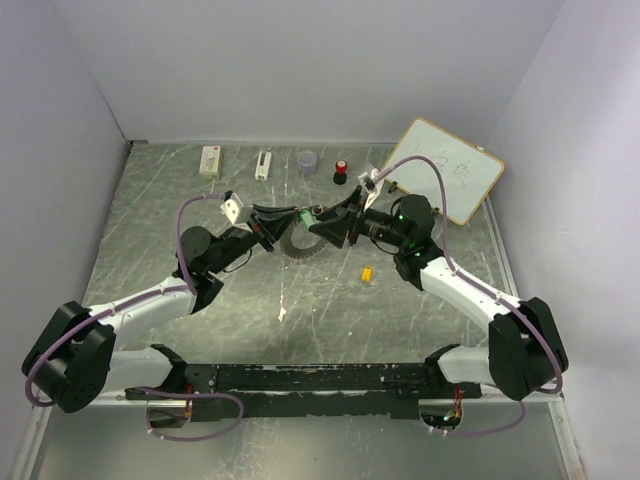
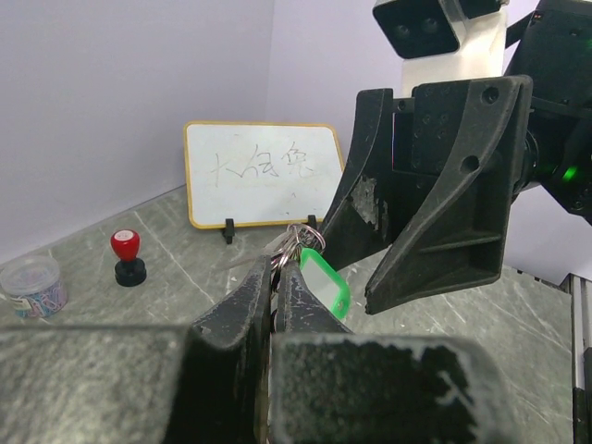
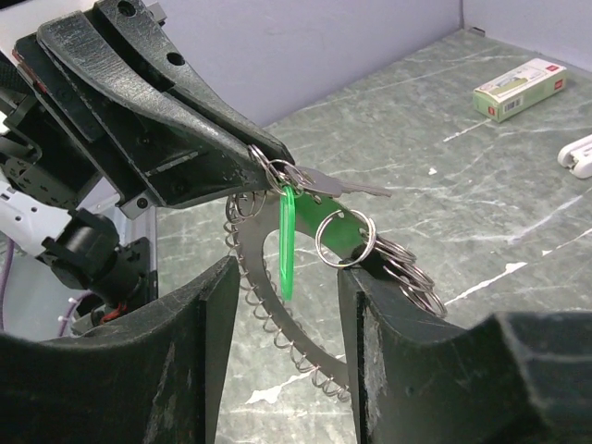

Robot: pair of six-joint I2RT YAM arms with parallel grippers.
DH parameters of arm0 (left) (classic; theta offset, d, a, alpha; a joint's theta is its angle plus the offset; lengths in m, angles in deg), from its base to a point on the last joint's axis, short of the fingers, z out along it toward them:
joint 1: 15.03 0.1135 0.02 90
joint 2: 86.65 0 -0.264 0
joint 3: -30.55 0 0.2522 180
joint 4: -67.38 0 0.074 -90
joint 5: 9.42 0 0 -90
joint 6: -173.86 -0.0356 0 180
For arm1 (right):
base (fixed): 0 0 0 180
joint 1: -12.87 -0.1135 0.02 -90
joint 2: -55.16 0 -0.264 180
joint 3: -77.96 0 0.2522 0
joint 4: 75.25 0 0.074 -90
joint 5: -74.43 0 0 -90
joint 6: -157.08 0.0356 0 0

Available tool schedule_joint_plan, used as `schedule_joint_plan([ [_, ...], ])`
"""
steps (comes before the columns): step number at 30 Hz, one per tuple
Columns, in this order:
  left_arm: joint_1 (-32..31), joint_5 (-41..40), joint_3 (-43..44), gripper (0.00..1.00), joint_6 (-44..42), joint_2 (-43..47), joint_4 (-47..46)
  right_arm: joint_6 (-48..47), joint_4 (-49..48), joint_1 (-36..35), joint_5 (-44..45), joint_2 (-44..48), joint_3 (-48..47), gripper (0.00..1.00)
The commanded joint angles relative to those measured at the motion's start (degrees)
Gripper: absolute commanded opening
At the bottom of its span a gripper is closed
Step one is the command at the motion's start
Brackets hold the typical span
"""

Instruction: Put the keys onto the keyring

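Observation:
The keyring (image 3: 248,242), a flat metal ring with small wire loops crowded along its rim, is held up off the table. My left gripper (image 2: 277,264) is shut on its top edge. A bright green key (image 3: 288,240) tag hangs from a loop right at that grip, next to a silver metal key (image 3: 344,188). My right gripper (image 3: 282,296) faces the left one and stands open around the green key tag, its right finger (image 3: 388,305) against the rim's loops. In the top view the keyring (image 1: 298,247) hangs between both grippers, and the yellow-orange key (image 1: 367,272) tag lies on the table.
A small whiteboard (image 1: 447,168) leans at the back right. Along the back stand a red-topped black knob (image 1: 341,171), a grey cup (image 1: 307,161), a white item (image 1: 263,165) and a small box (image 1: 210,160).

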Motion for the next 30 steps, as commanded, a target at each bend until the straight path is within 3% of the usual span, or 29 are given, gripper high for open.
schedule_joint_plan([
  [1,0.06,1.46,2.78,0.07,0.84,0.44,-3.5,1.16,-3.27,-0.65,-1.12,-1.22,-2.17,0.46],
  [8,0.05,1.89,3.04,0.07,1.12,-0.07,-3.88,1.76,-4.23,-1.03,-1.32,-3.1,-3.73,0.43],
  [15,-0.02,2.15,3.4,0.07,1.06,-0.4,-3.91,2.59,-4.9,-2.54,-1.34,-5.37,-5.18,0.29],
  [20,-0.24,1.98,3.4,0.07,0.97,-0.45,-3.92,2.63,-4.51,-2.54,-0.23,-5.67,-5.4,0.0],
  [30,-0.21,-4.18,0.18,0.07,3.91,0.71,-10.58,1.9,-3.61,-2.55,3.14,-3.96,-1.81,0.0],
])
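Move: The green tag dangles between the hands, about 3 cm to the right hand's left and 1 cm ahead, nearly level with it, its edge between the parted fingertips. From the left hand, which already clamps the small rings, the tag is some 4 cm to the right and 1 cm below. The key juts out some 4 cm ahead and 4 cm left of the right hand, while the keyring's middle hangs about 4 cm back and 5 cm left of the right hand. The green tag gets pinched by the right hand: with fingers half open it eases about 2 cm to its left, towards the left fingertips, then shuts on the tag's flat sides and stays there, barely turning. The left hand keeps its closed grip on the small rings and holds nearly still, rising about 1 cm at the very end. ##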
